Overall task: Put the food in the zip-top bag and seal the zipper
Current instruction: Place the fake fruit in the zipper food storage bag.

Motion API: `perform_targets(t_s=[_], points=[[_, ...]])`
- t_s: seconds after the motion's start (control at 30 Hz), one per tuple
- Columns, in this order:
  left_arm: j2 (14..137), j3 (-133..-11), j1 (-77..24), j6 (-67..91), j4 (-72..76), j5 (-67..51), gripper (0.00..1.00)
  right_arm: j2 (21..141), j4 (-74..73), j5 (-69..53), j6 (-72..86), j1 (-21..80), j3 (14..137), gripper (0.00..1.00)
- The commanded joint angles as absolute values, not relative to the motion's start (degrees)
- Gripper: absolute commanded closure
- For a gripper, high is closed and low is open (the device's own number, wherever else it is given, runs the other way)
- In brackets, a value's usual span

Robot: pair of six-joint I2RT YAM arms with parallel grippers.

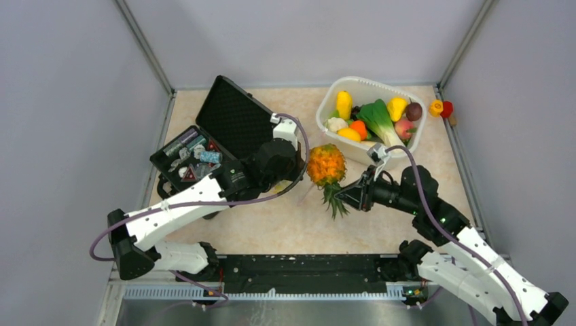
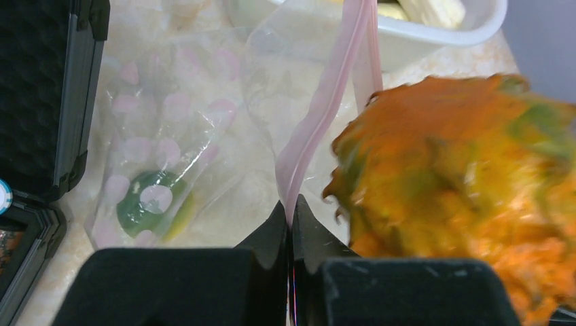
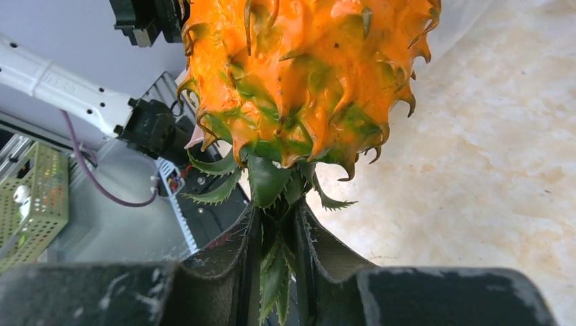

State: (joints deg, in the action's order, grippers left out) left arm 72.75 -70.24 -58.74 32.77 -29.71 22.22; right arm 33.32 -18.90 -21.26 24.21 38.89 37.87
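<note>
The pineapple (image 1: 325, 165) hangs by its green crown (image 3: 280, 197), with my right gripper (image 3: 278, 212) shut on the leaves. It is lifted just right of the zip-top bag (image 2: 204, 136), a clear bag with pale pink dots. Something green (image 2: 139, 207) lies inside the bag. My left gripper (image 2: 291, 207) is shut on the pink zipper (image 2: 319, 115) and holds the mouth edge up, right beside the pineapple (image 2: 462, 190). In the top view my left wrist (image 1: 275, 161) hides the bag. More food lies in the white tub (image 1: 326, 102): a yellow mango (image 1: 344, 103), a green leafy stalk (image 1: 378, 119), cauliflower (image 1: 335, 124) and a dark plum (image 1: 414, 111).
An open black case (image 1: 224, 119) with small items stands at the left, close to my left arm. Two small toy fruits (image 1: 440, 108) lie at the back right, outside the tub. Grey walls close in the table on three sides.
</note>
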Motion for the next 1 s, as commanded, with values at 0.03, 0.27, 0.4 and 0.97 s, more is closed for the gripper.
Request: perform_targets(t_s=[0.03, 0.27, 0.4, 0.97], points=[[70.5, -69.6, -58.5, 32.8, -24.5, 22.2, 1.00, 38.2, -17.1, -25.9, 22.5, 39.5, 39.7, 1.00], [70.0, -69.0, -58.5, 30.4, -24.6, 22.6, 1.00, 45.0, -36.5, -20.8, 16.7, 39.5, 49.1, 1.00], [71.4, -69.7, -58.5, 23.8, -23.1, 17.9, 1.00, 46.9, -41.6, -21.3, 15.1, 39.5, 53.8, 1.00], [76.8, -74.5, -59.3, 20.7, -25.3, 13.3, 0.99, 58.1, -55.4, -16.4, 9.6, 44.5, 61.0, 1.00]])
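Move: The right hand holds the pineapple by its leaves, the orange body about 5 cm ahead, 3 cm left and 3 cm above it. The bag's mouth lies roughly 7 cm ahead and 5 cm left of that hand, slightly below; the white tub is some 25 cm ahead, 10 cm right and 19 cm down. From the left hand, pinching the pink zipper strip, the pineapple is about 2 cm ahead, 6 cm right and 2 cm higher. Still gripping the pineapple's leaves, the right hand lowers it beside the bag's mouth, going down about 7 cm in two dips with a short rise between, drifting back and right a little while its fingers tip steeply down, some 35 degrees. The left hand keeps its pinch on the zipper strip, rises slightly, then shifts about 2 cm right and down, turning clockwise. ##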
